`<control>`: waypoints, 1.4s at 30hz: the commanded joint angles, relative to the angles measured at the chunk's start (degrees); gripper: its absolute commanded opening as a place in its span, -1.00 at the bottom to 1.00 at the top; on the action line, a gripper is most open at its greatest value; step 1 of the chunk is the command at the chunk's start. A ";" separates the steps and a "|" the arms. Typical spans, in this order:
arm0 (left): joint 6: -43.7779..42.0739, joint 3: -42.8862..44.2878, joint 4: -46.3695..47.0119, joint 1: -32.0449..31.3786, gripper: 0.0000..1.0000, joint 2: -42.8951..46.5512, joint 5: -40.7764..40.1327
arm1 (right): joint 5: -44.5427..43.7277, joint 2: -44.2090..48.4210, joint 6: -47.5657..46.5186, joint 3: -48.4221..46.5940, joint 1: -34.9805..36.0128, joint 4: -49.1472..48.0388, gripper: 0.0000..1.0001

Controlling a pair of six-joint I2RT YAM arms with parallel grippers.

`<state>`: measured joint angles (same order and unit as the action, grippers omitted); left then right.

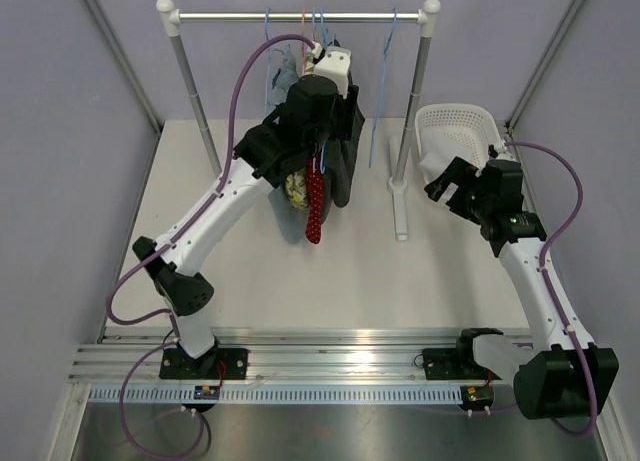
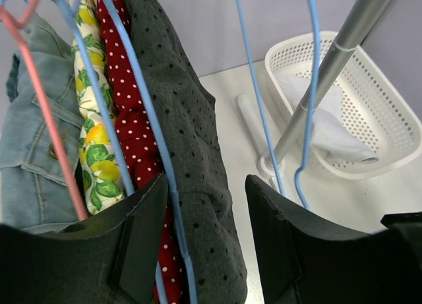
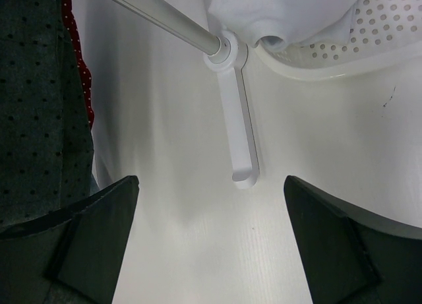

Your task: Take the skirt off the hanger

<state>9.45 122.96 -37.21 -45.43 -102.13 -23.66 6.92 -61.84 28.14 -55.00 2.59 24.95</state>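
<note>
A grey dotted skirt [image 2: 191, 119] hangs on a blue hanger [image 2: 148, 113] from the rack rail [image 1: 300, 17]; it shows dark in the top view [image 1: 345, 171]. My left gripper [image 2: 206, 185] is open up at the rack [image 1: 318, 101]. Its jaws stand either side of the skirt's fold and the hanger wire, not closed on them. My right gripper [image 3: 211, 185] is open and empty, well above the table near the rack's right foot [image 3: 239, 126], right of the skirt [image 3: 39, 106]. It sits beside the basket in the top view [image 1: 445, 186].
A red dotted garment [image 2: 128, 119], a lemon-print one [image 2: 89, 86] on a pink hanger [image 2: 46, 113] and denim hang left of the skirt. An empty blue hanger [image 2: 310, 86] hangs to the right. A white basket [image 1: 455, 126] holds white cloth [image 2: 323, 119].
</note>
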 commanded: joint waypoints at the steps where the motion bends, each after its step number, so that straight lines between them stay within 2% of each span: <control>1: -0.66 2.46 3.20 0.17 0.07 -1.67 -2.61 | -1.29 0.76 -1.33 0.42 0.40 -1.57 0.99; 4: -1.10 2.38 3.81 0.69 0.00 -2.64 -3.58 | -1.29 0.50 -1.42 0.60 0.40 -1.83 0.99; 6: -1.10 2.55 3.73 1.31 -0.16 -3.16 -3.94 | -1.56 0.23 -1.68 0.69 0.40 -1.75 0.99; 10: -1.02 4.39 2.76 3.50 -0.90 -4.48 -3.85 | -1.82 0.06 -1.86 0.86 0.40 -2.10 0.99; 11: -1.02 5.01 2.24 3.77 -1.00 -4.75 -3.85 | -1.73 -0.29 -1.77 0.69 0.40 -2.10 0.99; 21: -4.70 14.06 -0.93 3.07 -1.00 -1.33 -3.15 | 1.87 4.27 -3.27 -3.79 0.31 -5.95 0.99; 28: -4.27 14.51 -2.07 1.57 -1.00 3.50 -3.23 | 13.63 6.12 -5.11 -11.96 2.50 -10.71 0.99; 31: -4.01 12.05 -1.73 0.35 -1.00 5.70 -4.55 | 14.27 4.29 -7.30 -18.02 8.99 -10.80 0.99; 33: -3.65 10.55 -1.29 -0.62 -1.00 6.67 -5.08 | 12.60 2.00 -10.11 -24.69 17.15 -8.10 0.99; 38: -2.77 10.29 -1.20 -1.94 -1.00 8.26 -6.22 | -0.30 -6.79 -16.08 -37.96 34.47 -1.31 0.99; 41: -2.25 10.37 -1.46 -2.29 -1.00 8.70 -6.75 | -6.64 -9.43 -17.15 -39.21 43.09 -0.25 0.99; 42: -2.25 10.37 -1.46 -2.38 -1.00 8.87 -6.84 | -8.31 -9.78 -17.07 -39.22 43.11 -0.43 0.99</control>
<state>6.39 132.53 -44.88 -47.68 -96.09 -27.88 7.22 -69.91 14.35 -92.68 42.37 21.10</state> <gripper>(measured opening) 0.023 0.993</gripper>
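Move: My left hand, half open, has the grey dotted skirt's blue hanger wire about 4 cm ahead, 1 cm left and 2 cm lower. From this hand, the grey skirt's middle is 6 cm ahead, straight on, some 12 cm down; the red dotted skirt is 4 cm left of it, and an empty hanger hangs 5 cm ahead and 8 cm right. From my open right hand, the grey skirt is 3 cm ahead, 18 cm left and slightly higher; the basket is 10 cm ahead, 4 cm right and well below. I ease my left hand forward and down about 4 cm, shut its fingers on the blue hanger wire, then lift it some 11 cm while drawing back 9 cm and slightly left, keeping the pinch. My right hand waits, then sweeps up and left about 25 cm each, pulling back a little, towards the grey skirt, fingers wide open, tipping up and turning counter-clockwise about 40 degrees. ##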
